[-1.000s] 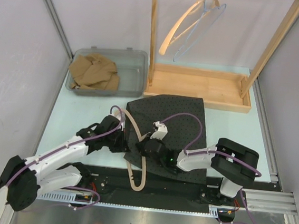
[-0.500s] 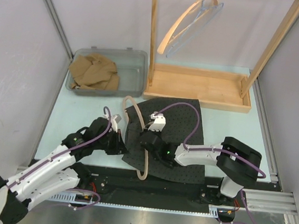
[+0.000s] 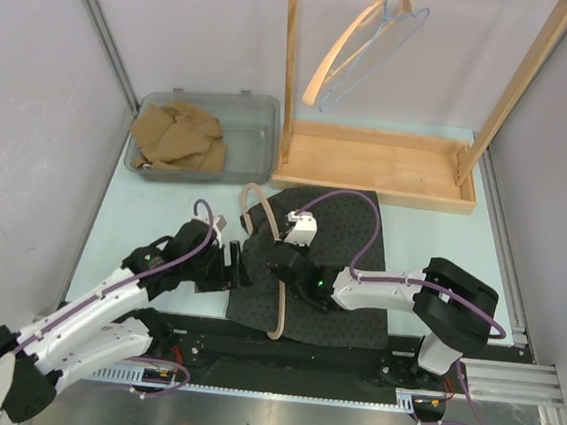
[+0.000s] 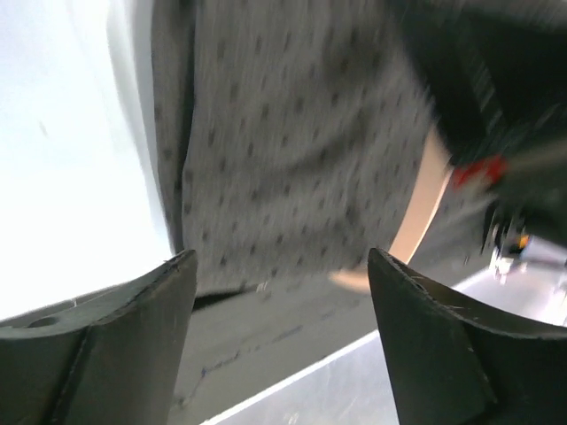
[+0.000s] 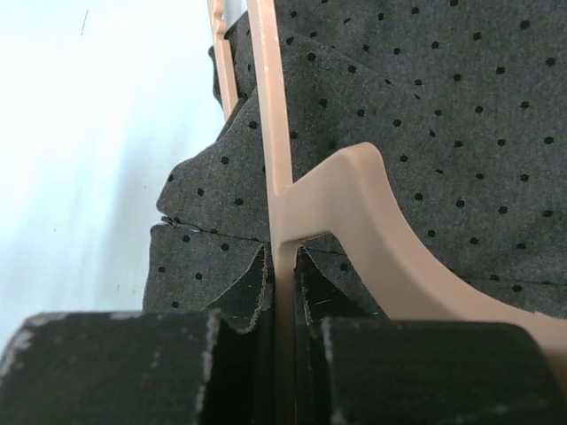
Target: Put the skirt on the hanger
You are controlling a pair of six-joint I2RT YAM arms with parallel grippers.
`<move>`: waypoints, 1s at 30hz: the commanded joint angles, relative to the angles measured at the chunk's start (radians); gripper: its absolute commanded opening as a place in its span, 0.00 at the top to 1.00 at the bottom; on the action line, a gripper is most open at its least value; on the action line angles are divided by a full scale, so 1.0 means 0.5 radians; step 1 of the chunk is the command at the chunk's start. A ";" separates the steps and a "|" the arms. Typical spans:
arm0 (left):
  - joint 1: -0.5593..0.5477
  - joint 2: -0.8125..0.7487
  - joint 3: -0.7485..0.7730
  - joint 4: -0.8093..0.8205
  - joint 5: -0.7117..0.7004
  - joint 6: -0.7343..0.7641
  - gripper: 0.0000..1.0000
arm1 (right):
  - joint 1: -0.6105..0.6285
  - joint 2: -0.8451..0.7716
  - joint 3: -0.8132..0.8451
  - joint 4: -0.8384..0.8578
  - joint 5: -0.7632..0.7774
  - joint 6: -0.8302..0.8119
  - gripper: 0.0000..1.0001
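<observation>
The dark dotted skirt (image 3: 345, 249) lies flat on the table near the front edge. A beige hanger (image 3: 279, 308) lies across the skirt's left part, its curved end (image 3: 253, 195) pointing to the back. My right gripper (image 3: 281, 265) is shut on the hanger's thin bar (image 5: 282, 221), with skirt (image 5: 443, 106) beneath it. My left gripper (image 3: 235, 268) stands open just left of the skirt's edge with nothing between its fingers (image 4: 133, 345). In the left wrist view, the skirt (image 4: 292, 133) and a piece of the hanger (image 4: 421, 212) lie ahead of the open gripper (image 4: 279, 341).
A clear bin (image 3: 256, 135) holding a tan cloth (image 3: 175, 134) stands at the back left. A wooden rack (image 3: 373, 166) stands at the back, with two more hangers (image 3: 365, 40) hung from its top bar. A black strip (image 3: 331, 343) runs along the near edge.
My left gripper has opened and sits a little left of the skirt's edge. The right gripper has carried the hanger back and right, further over the skirt.
</observation>
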 commanded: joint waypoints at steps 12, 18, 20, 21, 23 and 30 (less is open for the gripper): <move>0.420 0.826 0.087 0.875 -0.080 -0.022 0.36 | -0.027 -0.014 0.076 -0.093 -0.140 0.133 1.00; 0.460 0.946 -0.061 1.106 -0.089 -0.118 0.36 | -0.076 -0.014 0.076 -0.105 -0.260 0.176 1.00; 0.466 1.001 -0.085 1.176 -0.092 -0.124 0.31 | -0.088 -0.014 0.073 -0.108 -0.297 0.179 1.00; 0.466 1.025 -0.095 1.225 -0.086 -0.130 0.30 | -0.091 -0.017 0.070 -0.117 -0.303 0.185 1.00; 0.466 1.099 -0.119 1.378 -0.056 -0.170 0.32 | -0.094 -0.017 0.073 -0.133 -0.328 0.197 1.00; 0.484 1.259 -0.132 1.676 0.128 -0.244 0.73 | -0.094 -0.066 0.073 -0.277 -0.346 0.249 1.00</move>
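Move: Ahead of the open left hand, about 12 cm out, 1 cm to its right and 8 cm below, lies the skirt's left edge by the waistband seam. The nearby hanger arm's end is some 4 cm farther out than that edge; the hanger bar in the right gripper sits about 12 cm ahead and 9 cm right of the left hand, 4 cm lower. From the right hand, that skirt edge is roughly 2 cm ahead, 8 cm left and 5 cm below. Reaching forward about 10 cm, then dropping some 7 cm, the left hand comes down on the skirt's left edge beside the hanger's end, turning about 15 degrees counter-clockwise on the way. It noses slightly farther forward as its wide fingers close roughly halfway around the edge. The right hand keeps its pinch on the hanger, tipping down a little. ##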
